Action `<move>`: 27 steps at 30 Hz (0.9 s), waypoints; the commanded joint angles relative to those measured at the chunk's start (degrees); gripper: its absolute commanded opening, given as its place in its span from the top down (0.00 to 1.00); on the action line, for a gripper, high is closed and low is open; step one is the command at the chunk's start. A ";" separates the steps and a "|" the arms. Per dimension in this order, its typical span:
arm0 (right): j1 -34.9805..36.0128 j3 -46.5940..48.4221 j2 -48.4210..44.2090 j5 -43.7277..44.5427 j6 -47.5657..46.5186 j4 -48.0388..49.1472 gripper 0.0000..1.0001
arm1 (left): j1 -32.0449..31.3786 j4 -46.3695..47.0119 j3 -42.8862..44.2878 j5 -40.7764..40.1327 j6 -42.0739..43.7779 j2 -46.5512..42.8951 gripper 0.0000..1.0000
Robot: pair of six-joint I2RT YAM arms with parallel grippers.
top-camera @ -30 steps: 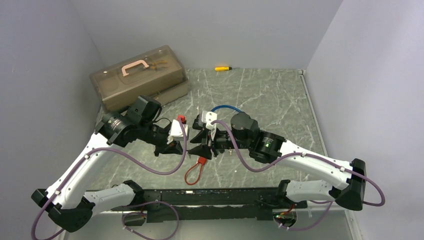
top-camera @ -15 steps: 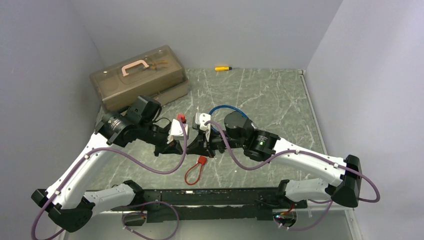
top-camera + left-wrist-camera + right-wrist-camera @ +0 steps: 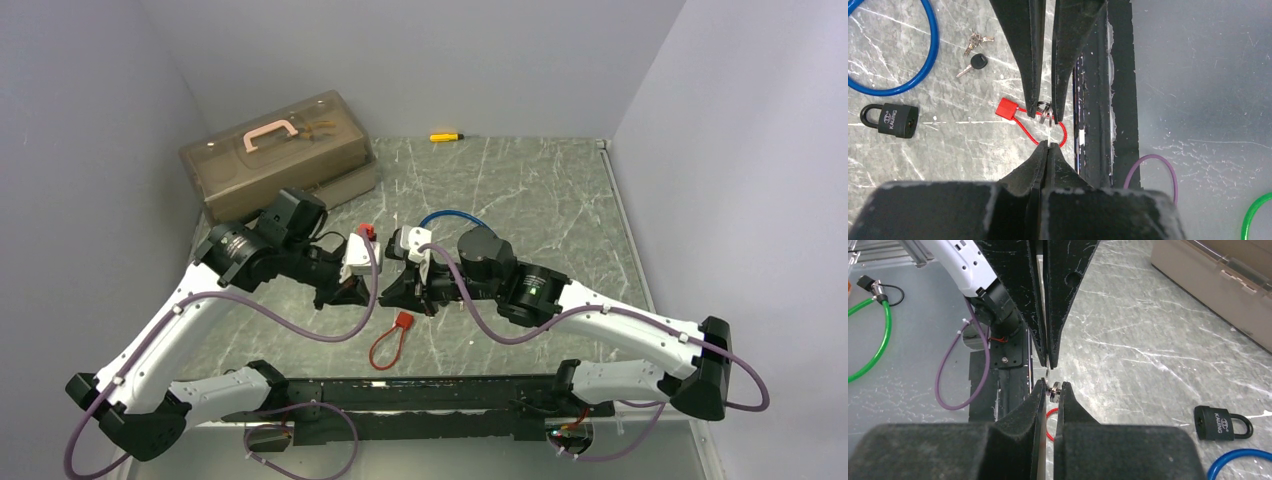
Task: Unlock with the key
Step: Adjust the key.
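My two grippers meet tip to tip above the table. The left gripper is shut on the thin silver blade of a key. My right gripper is shut on the small key bunch at that key's other end; the left wrist view shows the bunch between the right fingers. Below them lies a red cable lock with its red loop. A black padlock rests further off on the table.
A blue cable loop and two loose keys lie near the padlock. A brown toolbox stands at the back left and a yellow screwdriver by the back wall. The black base rail runs along the near edge.
The right gripper has gone from open to shut on the key bunch. It moved down slightly, and both hands still sit over the red lock.
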 commanded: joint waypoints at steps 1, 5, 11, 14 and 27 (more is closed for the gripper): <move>-0.02 -1.10 -3.07 1.98 0.90 0.05 1.00 | 0.01 0.99 2.74 0.66 -2.24 0.72 0.97; -0.05 -1.64 -4.40 2.83 1.21 -0.39 1.00 | -0.04 1.97 2.59 -1.10 -3.47 1.44 0.51; -0.12 -5.72 -9.84 7.12 2.46 -1.94 1.00 | 0.37 6.15 -1.64 -3.58 -5.75 2.81 0.23; -0.16 -9.30 -13.83 9.60 5.30 -1.84 1.00 | 1.29 7.03 -3.85 -3.24 -7.90 7.09 0.24; -0.18 -13.88 -16.97 7.93 10.80 3.61 1.00 | 2.32 15.30 -4.90 14.32 -5.81 7.72 0.23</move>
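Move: The small key is pinched between the hands, its middle about 1 cm right of and level with the left hand point, 1 cm left of the right one. Counted from the left hand and some 26 cm below it, the red cable lock lies about 4 cm ahead and 2 cm right, the black padlock roughly 24 cm ahead and 2 cm right, and the black-headed loose key about 13 cm ahead and 12 cm right. The left hand opens wide to let go of the key, then moves down and forward towards the red cable lock, sinking about 8 cm before rising a little again, while it drifts right and its fingertips swing some 15 degrees back towards the base. Meanwhile the right hand, its fingers still shut on the key and its ring, draws away to the right by about 7 cm, sinking slightly and turning about 10 degrees clockwise. ##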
